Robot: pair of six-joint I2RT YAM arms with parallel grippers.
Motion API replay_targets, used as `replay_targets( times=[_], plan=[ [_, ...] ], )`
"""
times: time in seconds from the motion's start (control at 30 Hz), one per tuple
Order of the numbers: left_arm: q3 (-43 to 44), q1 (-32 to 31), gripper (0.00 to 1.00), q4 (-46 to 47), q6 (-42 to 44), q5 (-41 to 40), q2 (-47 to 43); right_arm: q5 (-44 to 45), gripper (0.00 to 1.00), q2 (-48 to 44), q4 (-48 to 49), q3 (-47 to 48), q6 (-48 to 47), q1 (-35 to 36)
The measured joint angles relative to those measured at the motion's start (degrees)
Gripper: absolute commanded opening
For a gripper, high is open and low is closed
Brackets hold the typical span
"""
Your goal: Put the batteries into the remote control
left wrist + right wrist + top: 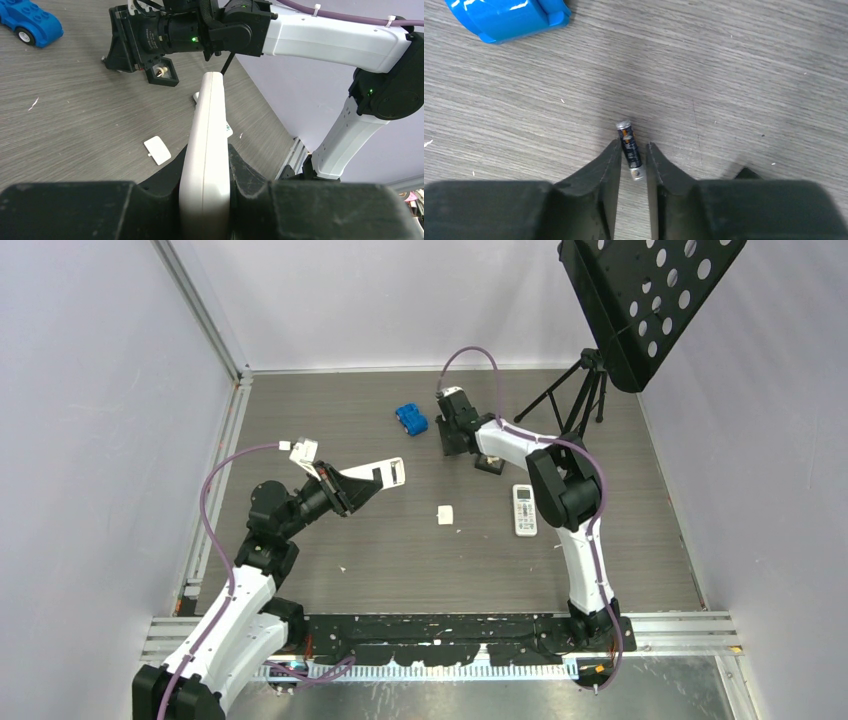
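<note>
The remote control point(210, 110), a slim white slab, stands edge-on between the fingers of my left gripper point(206, 155), which is shut on its lower part. From above, the remote point(388, 472) sticks out to the right of the left gripper point(352, 487), above the table. One battery point(629, 149), dark with metallic ends, lies on the table. My right gripper point(631, 145) is low over it, open, with a finger on each side and a narrow gap showing. In the top view the right gripper point(452, 435) points down at the far middle and hides the battery.
A blue toy car point(411, 419) sits left of the right gripper. A small white cover point(445, 514) and a second white remote with buttons point(524, 509) lie mid-table. A small black square holder point(489, 464) sits by the right arm. A black stand on a tripod point(580, 390) rises at the back right.
</note>
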Motion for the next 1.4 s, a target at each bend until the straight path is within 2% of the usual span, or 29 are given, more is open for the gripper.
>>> replay_targets(
  times=[0.1, 0.3, 0.43, 0.6, 0.83, 1.03, 1.2, 1.4],
  plan=[
    [0.00, 0.00, 0.00, -0.02, -0.02, 0.00, 0.00, -1.14, 0.11, 0.20, -0.31, 0.37, 0.76, -0.04],
    [0.00, 0.00, 0.00, -0.02, -0.42, 0.04, 0.04, -1.07, 0.08, -0.20, 0.02, -0.17, 3.26, -0.15],
    [0.00, 0.00, 0.00, 0.13, -2.56, 0.22, 1.29, -0.57, 0.08, -3.80, 0.66, -4.87, 5.66, -0.07],
    [0.00, 0.00, 0.00, 1.77, -7.96, 0.66, 6.49, -0.59, 0.08, -14.08, 0.37, -11.50, 9.18, 0.46],
    [0.00, -0.02, 0.00, 5.53, -15.76, 1.40, 15.76, -1.62, 0.10, -30.05, -1.92, -14.32, 14.25, 3.85],
    [0.00, -0.50, 0.00, 8.35, -19.63, 2.08, 22.93, -5.99, 0.13, -38.71, -5.66, -17.16, 18.23, 7.65],
    [0.00, -0.66, 0.00, 11.74, -22.51, 2.60, 25.59, -9.40, 0.13, -40.94, -9.14, -17.55, 19.15, 12.70],
    [0.00, -0.83, 0.00, 14.88, -24.59, 2.62, 25.64, -8.57, 0.13, -39.28, -13.33, -16.06, 19.47, 16.79]
  ],
)
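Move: Right between and just under the right hand's open fingers lies the loose battery, about 1 cm down. The blue car stands roughly 6 cm ahead and 7 cm left of that hand, the black tray about 8 cm right and 3 cm back. The remote control, gripped in the left hand, is some 21 cm back, 11 cm left and 21 cm higher. From the left hand the loose battery lies about 22 cm ahead, 13 cm right and 23 cm below. Pinching the loose battery first, the right hand then lifts about 18 cm while drawing back some 20 cm and drifting 7 cm left, rolling its left side up, to bring the battery to the remote's open compartment. Keeping its grip on the remote, the left hand dips about 6 cm net, easing forward and right and tipping the remote down some 30 degrees towards the battery. ##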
